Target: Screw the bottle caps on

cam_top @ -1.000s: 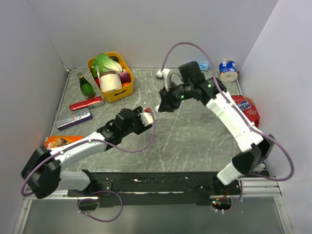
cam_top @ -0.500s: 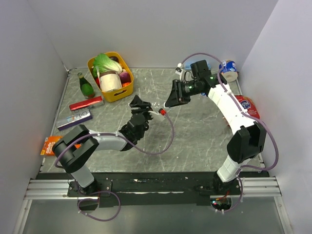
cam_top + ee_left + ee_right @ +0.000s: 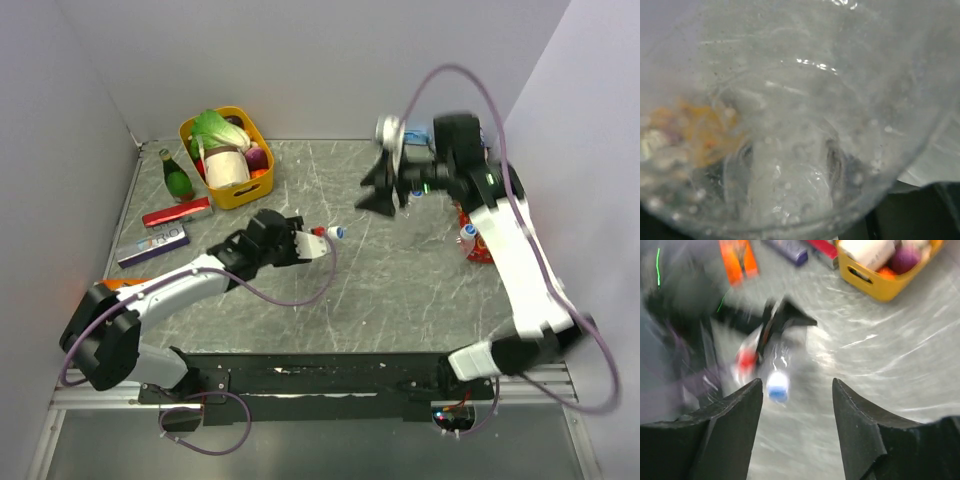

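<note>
My left gripper (image 3: pixel 303 243) is shut on a small clear bottle (image 3: pixel 318 238), held on its side above the table's middle. A blue cap (image 3: pixel 339 232) sits on the bottle's neck, pointing right. In the left wrist view the bottle's clear wall (image 3: pixel 805 125) fills the frame and hides the fingers. My right gripper (image 3: pixel 380 193) hangs open further back and to the right, apart from the cap. In the blurred right wrist view the same cap (image 3: pixel 777 386) and a red cable plug show beyond my open right gripper (image 3: pixel 797 390), nothing between its fingers.
A yellow basket (image 3: pixel 243 193) of groceries and a green glass bottle (image 3: pixel 177 178) stand at the back left. A red box (image 3: pixel 178 212), a purple box (image 3: pixel 152 245) and an orange packet (image 3: pixel 120 286) lie along the left. A red bag (image 3: pixel 497 222) lies at the right, a small blue-and-white item (image 3: pixel 467 232) beside it.
My right gripper has opened and drawn back to the right, away from the cap. My left arm has shifted while still holding the bottle, which now carries the blue cap.
</note>
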Robot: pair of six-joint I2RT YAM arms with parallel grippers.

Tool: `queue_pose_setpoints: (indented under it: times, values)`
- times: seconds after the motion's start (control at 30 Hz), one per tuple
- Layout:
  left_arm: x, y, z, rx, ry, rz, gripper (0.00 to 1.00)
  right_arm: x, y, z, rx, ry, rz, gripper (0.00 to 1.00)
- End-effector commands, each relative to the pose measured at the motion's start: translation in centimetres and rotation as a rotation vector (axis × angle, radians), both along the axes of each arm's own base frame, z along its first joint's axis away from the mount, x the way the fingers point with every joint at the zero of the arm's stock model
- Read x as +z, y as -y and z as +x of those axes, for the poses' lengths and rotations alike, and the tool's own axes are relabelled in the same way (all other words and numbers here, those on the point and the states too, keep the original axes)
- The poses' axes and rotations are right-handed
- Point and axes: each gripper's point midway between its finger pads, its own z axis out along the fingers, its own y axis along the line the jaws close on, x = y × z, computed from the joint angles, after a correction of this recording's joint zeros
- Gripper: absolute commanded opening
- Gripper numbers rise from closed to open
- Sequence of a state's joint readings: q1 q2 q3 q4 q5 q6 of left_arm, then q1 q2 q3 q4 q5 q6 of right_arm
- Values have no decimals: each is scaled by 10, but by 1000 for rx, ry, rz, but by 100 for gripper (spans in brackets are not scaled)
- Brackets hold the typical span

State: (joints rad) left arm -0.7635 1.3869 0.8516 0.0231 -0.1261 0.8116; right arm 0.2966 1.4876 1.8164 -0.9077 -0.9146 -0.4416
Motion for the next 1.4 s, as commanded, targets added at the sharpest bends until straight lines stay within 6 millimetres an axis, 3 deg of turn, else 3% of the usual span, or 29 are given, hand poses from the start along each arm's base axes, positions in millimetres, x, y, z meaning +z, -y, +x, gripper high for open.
queue_pose_setpoints:
  times: [0.0,0.07,0.1,0.23,0.67,1.0,1.17,1.2,1.23,1.27,1.3,1.33,1.37]
  values:
    - [-22,4,-88,-322,-477,-44,1,-34,1,-74,355,586,-288,64]
    - [-10,13,-100,-408,-497,-79,1,-31,-1,-90,415,764,-311,65]
    - [-10,14,-105,-428,-510,-82,1,-45,-9,-101,470,771,-316,65]
    - [0,23,-107,-466,-521,-120,1,-54,-20,-110,530,819,-364,65]
    - [7,24,-114,-509,-536,-115,1,-72,-46,-116,661,809,-396,59]
    - [13,28,-106,-496,-507,-127,1,-71,-55,-115,660,735,-378,22]
    - [32,39,-84,-430,-416,-214,1,-82,-66,-101,534,519,-378,2]
    - [31,33,-75,-363,-378,-218,1,-72,-69,-93,481,488,-372,0]
    - [35,35,-71,-309,-373,-260,1,-75,-70,-90,397,347,-366,0]
    - [53,40,-56,-279,-281,-322,1,-91,-74,-76,345,224,-400,0]
    - [57,36,-55,-237,-247,-359,1,-77,-73,-76,309,111,-369,0]
    - [67,29,-40,-85,-189,-437,1,-78,-75,-78,220,-97,-327,0]
    - [97,32,-28,-44,-72,-546,1,-92,-80,-71,175,-269,-316,0]
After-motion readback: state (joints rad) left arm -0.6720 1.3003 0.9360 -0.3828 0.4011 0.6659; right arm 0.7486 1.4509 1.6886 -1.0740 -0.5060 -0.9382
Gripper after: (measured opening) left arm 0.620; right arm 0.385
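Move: The cap on the left hand's bottle lies roughly 7 cm to the right hand's left and 7 cm below, level fore and aft. A capped bottle stands about 17 cm ahead and 10 cm right of the right hand; another, by the red bag, is about 9 cm ahead and 22 cm right. From the left hand, the cap is some 7 cm right, 5 cm up, 1 cm back. Left hand draws the bottle back about 11 cm; right swings back and 8 cm down, then pinches the cap. ##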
